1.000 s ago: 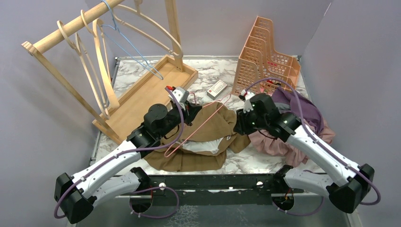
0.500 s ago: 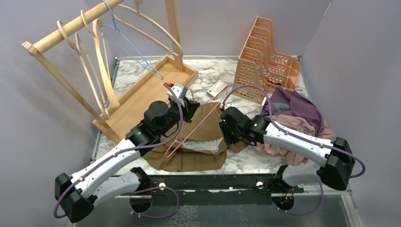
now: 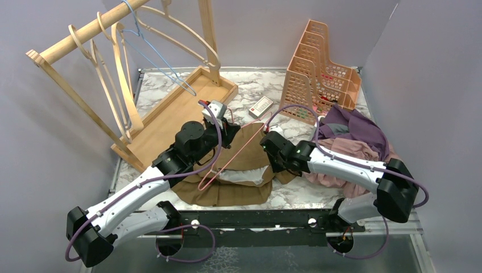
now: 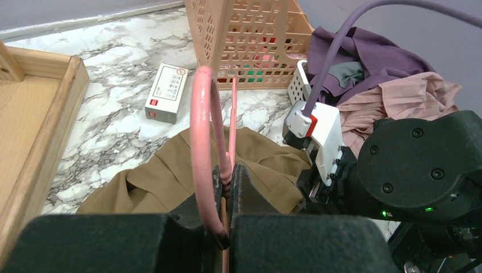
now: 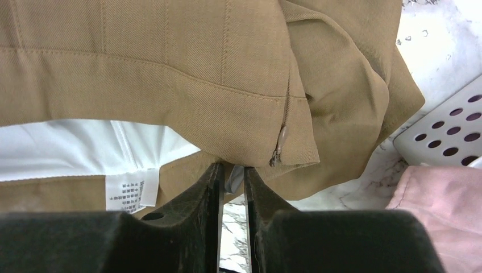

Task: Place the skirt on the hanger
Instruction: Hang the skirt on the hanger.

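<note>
The tan skirt (image 3: 250,151) lies crumpled on the marble table, its white lining and label (image 5: 131,190) showing. A thin pink hanger (image 3: 227,162) slants across it, and my left gripper (image 3: 227,132) is shut on the wire near the hook (image 4: 200,131). In the left wrist view the pads (image 4: 241,187) pinch the wire above the skirt (image 4: 165,182). My right gripper (image 3: 274,165) is at the skirt's right edge. In the right wrist view its jaws (image 5: 233,168) stand narrow on the waistband (image 5: 170,68), beside the zipper pull (image 5: 279,145).
A wooden rack (image 3: 85,34) with several hangers stands on a tray base (image 3: 170,114) at the back left. An orange file basket (image 3: 318,62), a small box (image 3: 261,106) and a heap of purple and pink clothes (image 3: 352,142) lie to the right.
My right arm came down to the skirt's right edge, and its jaws narrowed onto the waistband. The left arm shifted slightly, still holding the hanger.
</note>
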You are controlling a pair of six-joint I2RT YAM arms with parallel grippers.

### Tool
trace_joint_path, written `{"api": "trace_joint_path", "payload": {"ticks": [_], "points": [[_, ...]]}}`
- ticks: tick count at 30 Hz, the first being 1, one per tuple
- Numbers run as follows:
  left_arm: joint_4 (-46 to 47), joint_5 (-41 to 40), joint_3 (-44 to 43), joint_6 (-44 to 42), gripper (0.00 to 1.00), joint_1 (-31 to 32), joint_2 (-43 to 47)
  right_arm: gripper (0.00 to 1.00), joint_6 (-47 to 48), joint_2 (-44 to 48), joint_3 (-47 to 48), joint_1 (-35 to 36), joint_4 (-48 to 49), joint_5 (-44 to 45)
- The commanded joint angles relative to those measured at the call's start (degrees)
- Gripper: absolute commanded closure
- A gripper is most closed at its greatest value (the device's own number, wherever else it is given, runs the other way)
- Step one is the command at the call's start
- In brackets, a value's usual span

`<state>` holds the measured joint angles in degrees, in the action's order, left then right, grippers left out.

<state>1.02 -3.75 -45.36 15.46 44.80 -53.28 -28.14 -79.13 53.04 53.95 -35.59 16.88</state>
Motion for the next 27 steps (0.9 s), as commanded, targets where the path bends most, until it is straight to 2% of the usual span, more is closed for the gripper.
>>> {"api": "trace_joint_path", "payload": {"ticks": [1,6,8,11,16,22,27], "points": [[1.08,-1.32,0.67,0.38,1.00,0.00,0.37,0.80,-2.43,-0.81,0.83,0.27,0.31,5.77],[0.45,-2.17,0.80,-0.20,1.00,0.03,0.83,0.96,-3.38,0.65,1.43,0.23,-1.20,9.11],[-0.45,-2.23,0.67,-0.79,1.00,0.03,1.29,0.99,-3.16,1.47,2.18,0.27,-2.44,9.39],[-3.71,-1.07,1.24,-4.05,1.00,0.03,3.83,0.99,-1.73,2.38,4.65,0.14,-4.69,9.14],[-6.68,2.29,5.26,-9.90,1.00,0.03,13.09,0.99,2.56,2.45,9.53,-1.98,-7.61,6.46],[-9.58,13.30,6.47,-16.71,1.00,0.04,21.54,0.99,7.69,3.37,13.63,-5.47,-7.23,1.42],[-16.40,19.47,2.21,-22.99,1.00,0.03,22.05,0.99,10.11,2.78,16.48,-8.17,-8.17,-1.85]]}}
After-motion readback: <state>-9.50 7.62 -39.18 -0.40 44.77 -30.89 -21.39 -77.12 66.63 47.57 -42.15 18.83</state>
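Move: The right fingers, partly open, are right at the zip corner of the skirt's waistband, which lies about 1 cm ahead and 1 cm right. From that hand, the pink cloth is some 20 cm right and level, and the white box some 22 cm ahead and 5 cm left. The left hand holds the pink hanger high; the skirt's waist opening is about 6 cm back, 1 cm right and 23 cm below it. Right fingers pinch the zip corner, lifting about 8 cm and forward; left hand draws the hanger back-left 8 cm. ##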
